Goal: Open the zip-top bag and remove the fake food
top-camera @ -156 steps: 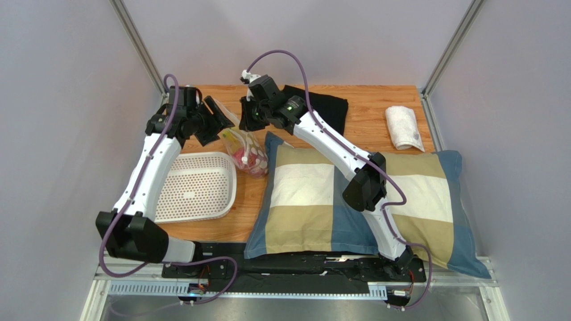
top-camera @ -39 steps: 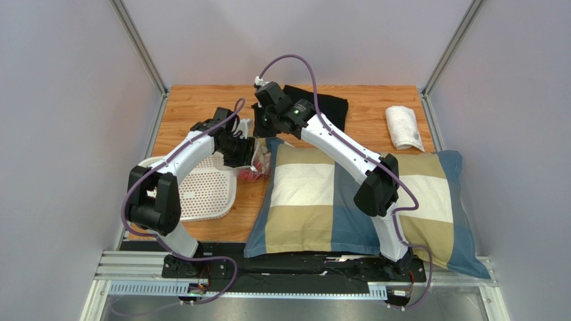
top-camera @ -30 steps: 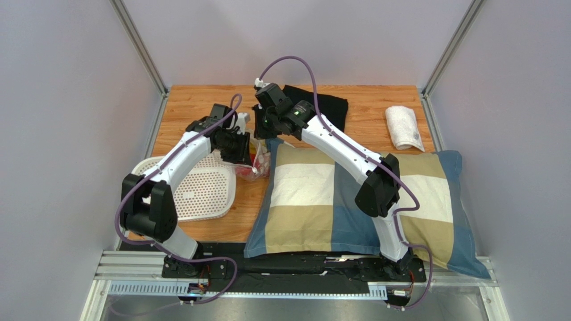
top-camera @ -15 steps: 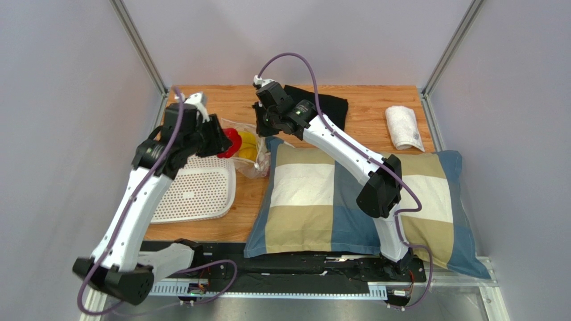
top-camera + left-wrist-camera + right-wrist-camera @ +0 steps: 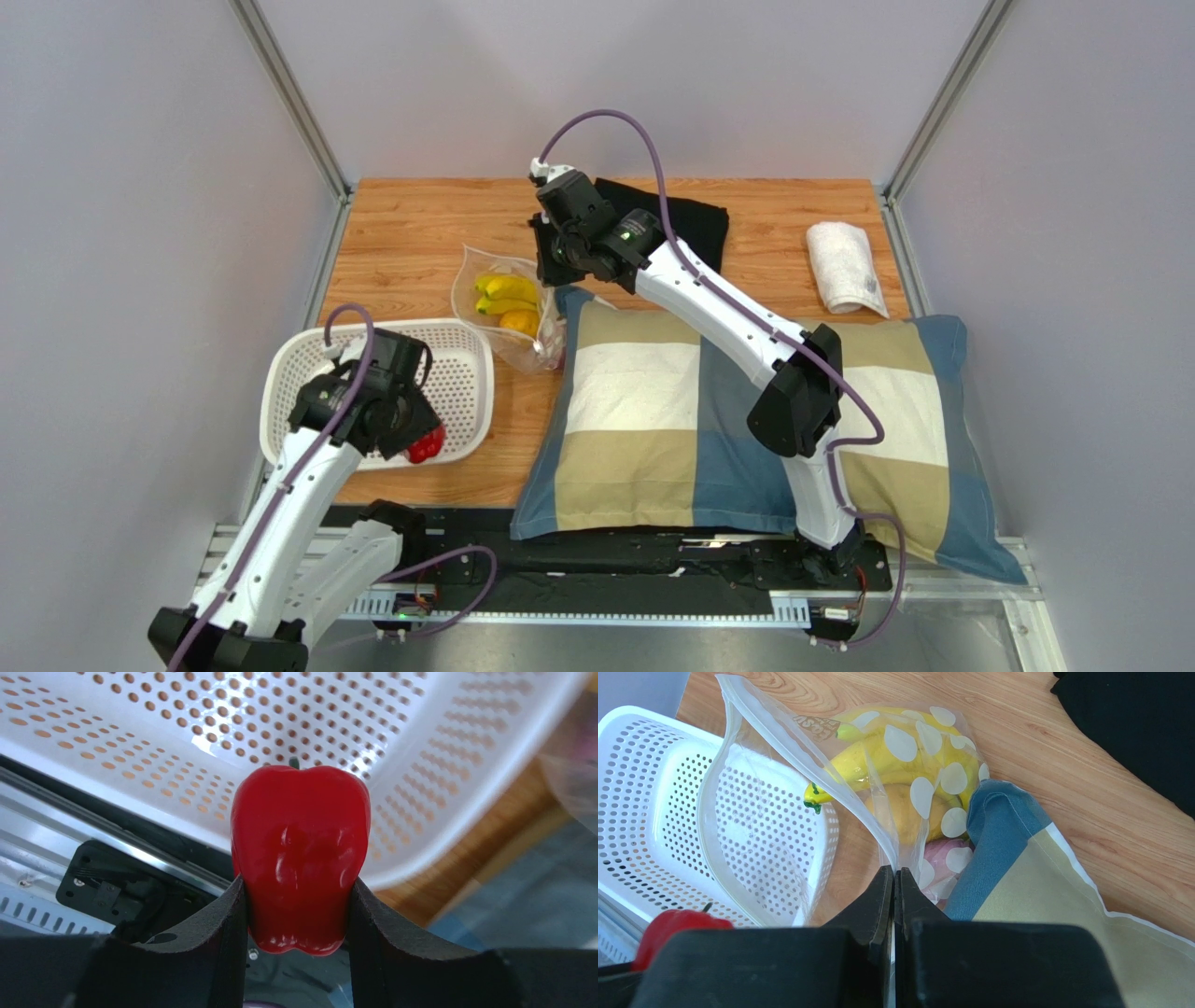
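My left gripper (image 5: 415, 443) (image 5: 298, 903) is shut on the red bell pepper (image 5: 300, 855) (image 5: 425, 445) and holds it over the near right corner of the white perforated tray (image 5: 460, 367) (image 5: 435, 777). My right gripper (image 5: 550, 275) (image 5: 895, 876) is shut on the rim of the clear spotted zip-top bag (image 5: 484, 266) (image 5: 808, 763), which lies open on the wood. The yellow banana bunch (image 5: 508, 291) (image 5: 878, 756), the orange-yellow fruit (image 5: 521, 322) (image 5: 906, 815) and the pink onion (image 5: 938, 866) are inside the bag.
A checked pillow (image 5: 730, 420) (image 5: 1046, 903) lies right of the bag, touching it. A folded black cloth (image 5: 687, 224) (image 5: 1137, 728) sits at the back, a rolled white towel (image 5: 845, 266) at the back right. Frame posts stand at the back corners.
My left gripper pulled the red pepper out of the bag and carried it toward me, over the tray's near right corner. The right gripper stayed on the bag's rim.
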`<state>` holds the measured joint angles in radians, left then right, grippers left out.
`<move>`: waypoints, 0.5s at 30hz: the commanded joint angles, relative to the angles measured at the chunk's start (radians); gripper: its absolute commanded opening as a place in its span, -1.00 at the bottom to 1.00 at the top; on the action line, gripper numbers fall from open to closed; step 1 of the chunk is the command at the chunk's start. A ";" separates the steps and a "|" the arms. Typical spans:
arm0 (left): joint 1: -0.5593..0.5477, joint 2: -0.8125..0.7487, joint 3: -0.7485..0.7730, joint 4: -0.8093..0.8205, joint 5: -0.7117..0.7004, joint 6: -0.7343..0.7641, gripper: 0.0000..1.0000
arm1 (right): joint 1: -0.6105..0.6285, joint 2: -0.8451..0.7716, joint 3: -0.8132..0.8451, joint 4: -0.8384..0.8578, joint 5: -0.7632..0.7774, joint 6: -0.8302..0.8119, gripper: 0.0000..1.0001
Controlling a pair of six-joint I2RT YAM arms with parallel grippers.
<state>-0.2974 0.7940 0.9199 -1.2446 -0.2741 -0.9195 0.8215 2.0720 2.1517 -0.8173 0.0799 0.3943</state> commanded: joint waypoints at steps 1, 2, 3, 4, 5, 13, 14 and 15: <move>0.017 -0.007 -0.073 0.010 -0.043 -0.085 -1.00 | -0.004 -0.082 -0.015 0.027 0.001 -0.012 -1.00; 0.021 -0.006 -0.091 0.020 -0.042 -0.078 -1.00 | -0.004 -0.085 -0.016 0.026 0.001 -0.011 -1.00; 0.023 -0.001 -0.096 0.022 -0.042 -0.087 -0.91 | -0.002 -0.085 -0.018 0.027 0.000 -0.011 -1.00; 0.023 0.005 -0.096 0.025 -0.036 -0.091 -0.74 | -0.001 -0.089 -0.019 0.027 -0.003 -0.012 -1.00; 0.026 0.011 -0.096 0.025 -0.031 -0.094 -0.51 | -0.001 -0.087 -0.019 0.027 -0.005 -0.012 -1.00; 0.030 0.048 0.011 -0.048 -0.054 -0.064 0.98 | 0.007 -0.081 0.002 0.027 -0.017 -0.012 -1.00; 0.030 0.051 0.052 -0.064 -0.060 -0.052 0.98 | 0.010 -0.076 0.005 0.026 -0.016 -0.011 -1.00; 0.030 0.059 0.075 -0.064 -0.062 -0.041 0.98 | 0.011 -0.076 0.011 0.023 -0.017 -0.014 -1.00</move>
<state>-0.2726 0.8452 0.8711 -1.2736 -0.2989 -0.9966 0.8234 2.0514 2.1384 -0.8177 0.0692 0.3943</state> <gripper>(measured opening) 0.983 0.010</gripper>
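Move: The left hand already holds the red pepper over the near right part of the white basket, whose middle lies about 6 cm ahead of that hand, 9 cm to its left and some 7 cm below. The open zip-top bag with the yellow fake food stands some 19 cm ahead of the left hand, 11 cm to its right and 6 cm below. From the right hand, the basket's middle is roughly 16 cm back, 28 cm left and 14 cm below. The left hand sinks quickly about 3.5 cm into the near right part of the basket, easing a centimetre or so back towards the robot and tipping the fingers some 5 degrees, then stops low. There its fingers spread from half to nearly full open and let go of the red pepper, the hand starting back up by about a centimetre, while the right hand stays put and keeps the bag's rim pinched. ##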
